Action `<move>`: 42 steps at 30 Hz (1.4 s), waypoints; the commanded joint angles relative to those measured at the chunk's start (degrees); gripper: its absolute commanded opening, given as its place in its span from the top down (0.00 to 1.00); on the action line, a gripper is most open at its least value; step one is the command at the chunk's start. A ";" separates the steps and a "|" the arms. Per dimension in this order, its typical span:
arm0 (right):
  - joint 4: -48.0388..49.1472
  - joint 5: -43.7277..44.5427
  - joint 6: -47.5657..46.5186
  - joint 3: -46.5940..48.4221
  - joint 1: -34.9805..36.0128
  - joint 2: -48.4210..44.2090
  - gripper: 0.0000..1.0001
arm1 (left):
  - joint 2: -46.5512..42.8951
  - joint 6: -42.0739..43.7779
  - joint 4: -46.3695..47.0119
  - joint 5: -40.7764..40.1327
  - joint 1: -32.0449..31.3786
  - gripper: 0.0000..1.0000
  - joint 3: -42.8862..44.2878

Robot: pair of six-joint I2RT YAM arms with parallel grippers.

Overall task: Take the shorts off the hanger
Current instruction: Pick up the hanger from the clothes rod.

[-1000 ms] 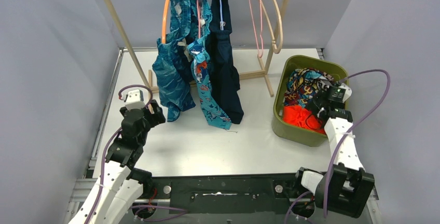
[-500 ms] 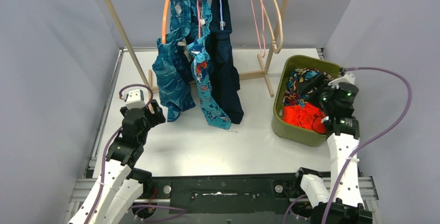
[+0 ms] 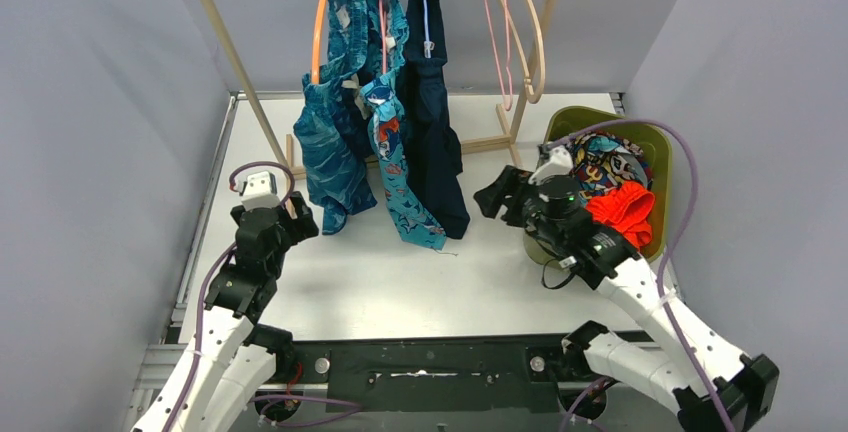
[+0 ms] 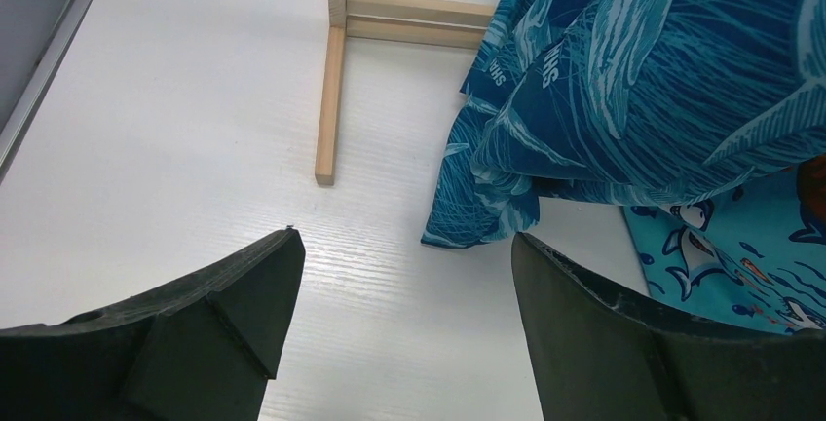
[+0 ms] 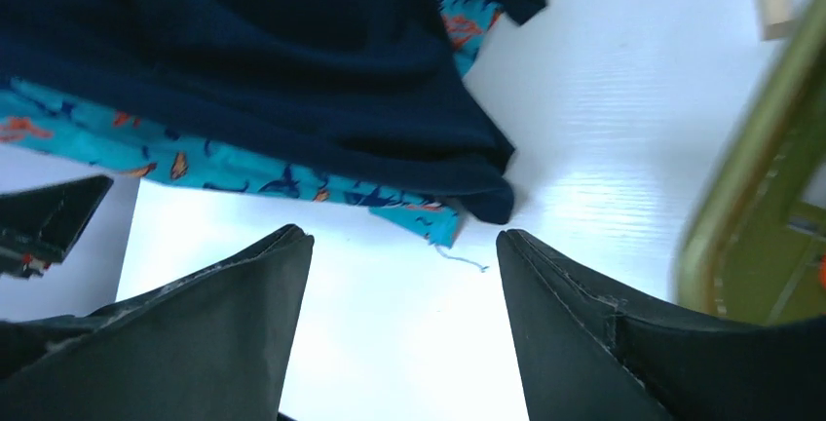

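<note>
Three shorts hang from hangers on the wooden rack: teal leaf-print shorts (image 3: 328, 147) (image 4: 633, 80), turquoise cartoon-print shorts (image 3: 402, 177) (image 5: 234, 170) and navy shorts (image 3: 437, 142) (image 5: 292, 51). The hems reach the table. Orange-red shorts (image 3: 625, 209) and multicolour shorts (image 3: 600, 167) lie in the green bin (image 3: 662, 152). My left gripper (image 3: 303, 218) (image 4: 404, 250) is open and empty, well above the table, just left of the leaf-print hem. My right gripper (image 3: 490, 198) (image 5: 404, 241) is open and empty, just right of the navy hem.
Empty pink hangers (image 3: 490, 32) and a wooden one (image 3: 538, 47) hang at the rack's right end. The rack's wooden foot (image 4: 331, 99) lies ahead of my left gripper. The bin's rim (image 5: 750, 177) is close to the right of my right gripper. Grey walls flank the table.
My right gripper has come out of the bin and swung left across the table to the navy hem, jaws wider. The orange-red shorts stay in the bin. The left arm is still.
</note>
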 commanded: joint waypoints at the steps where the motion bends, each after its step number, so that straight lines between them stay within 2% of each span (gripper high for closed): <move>1: 3.81 16.90 0.44 5.34 12.80 5.12 0.30 | -0.28 1.02 2.71 -0.50 0.40 0.21 1.21; 3: 3.01 21.62 -1.92 8.53 18.33 8.11 0.33 | -0.50 1.02 2.74 -0.60 0.48 0.21 1.14; 7: -0.46 29.08 -5.40 17.02 24.94 13.63 0.34 | -0.83 1.02 2.85 -0.52 0.60 0.21 1.01; 13: -3.17 32.59 -10.87 26.26 28.35 18.61 0.35 | -1.09 1.00 2.93 0.11 0.75 0.21 1.05; 18: -8.37 36.69 -10.27 35.14 28.15 21.51 0.30 | -1.27 0.82 3.15 -0.25 0.72 0.21 0.96; 24: -13.45 31.94 -13.51 49.35 26.37 28.55 0.28 | -1.19 0.63 3.01 -0.40 0.70 0.21 1.05; 29: -15.60 29.27 -13.81 55.58 22.24 33.50 0.33 | -1.57 0.58 3.11 0.10 0.75 0.21 0.96; 35: -17.58 24.18 -16.98 63.55 19.38 39.44 0.48 | -1.68 0.58 3.30 0.42 0.73 0.21 0.79; 38: -21.23 25.84 -17.88 68.50 19.44 43.11 0.50 | -1.59 0.58 3.49 0.63 0.73 0.21 0.70; 42: -23.62 32.54 -18.81 73.53 19.82 45.50 0.54 | -1.55 0.67 3.45 0.73 0.72 0.21 0.70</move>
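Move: The hanger holding the navy shorts, taken at the waistband, lies about 15 cm ahead of the right hand, 13 cm to its left and 19 cm above it. At much the same height and as far ahead, the teal shorts hang about 21 cm left of that hand, and the empty pink hanger hangs straight ahead of it. The green basket stands 22 cm right, 6 cm ahead and 15 cm below. From the left hand, the navy shorts' hanger is 14 cm ahead, 22 cm right, 24 cm up. Leftward first, then climbing, and finally reaching forward, the empty right hand swings away from the basket up to the navy shorts just below their waistband, ending some 15 cm higher, 13 cm farther left and 10 cm farther out. It tips up about 15 degrees and rolls left side down about 20, and near the end the open fingers narrow by about a third around the navy cloth without shutting. ##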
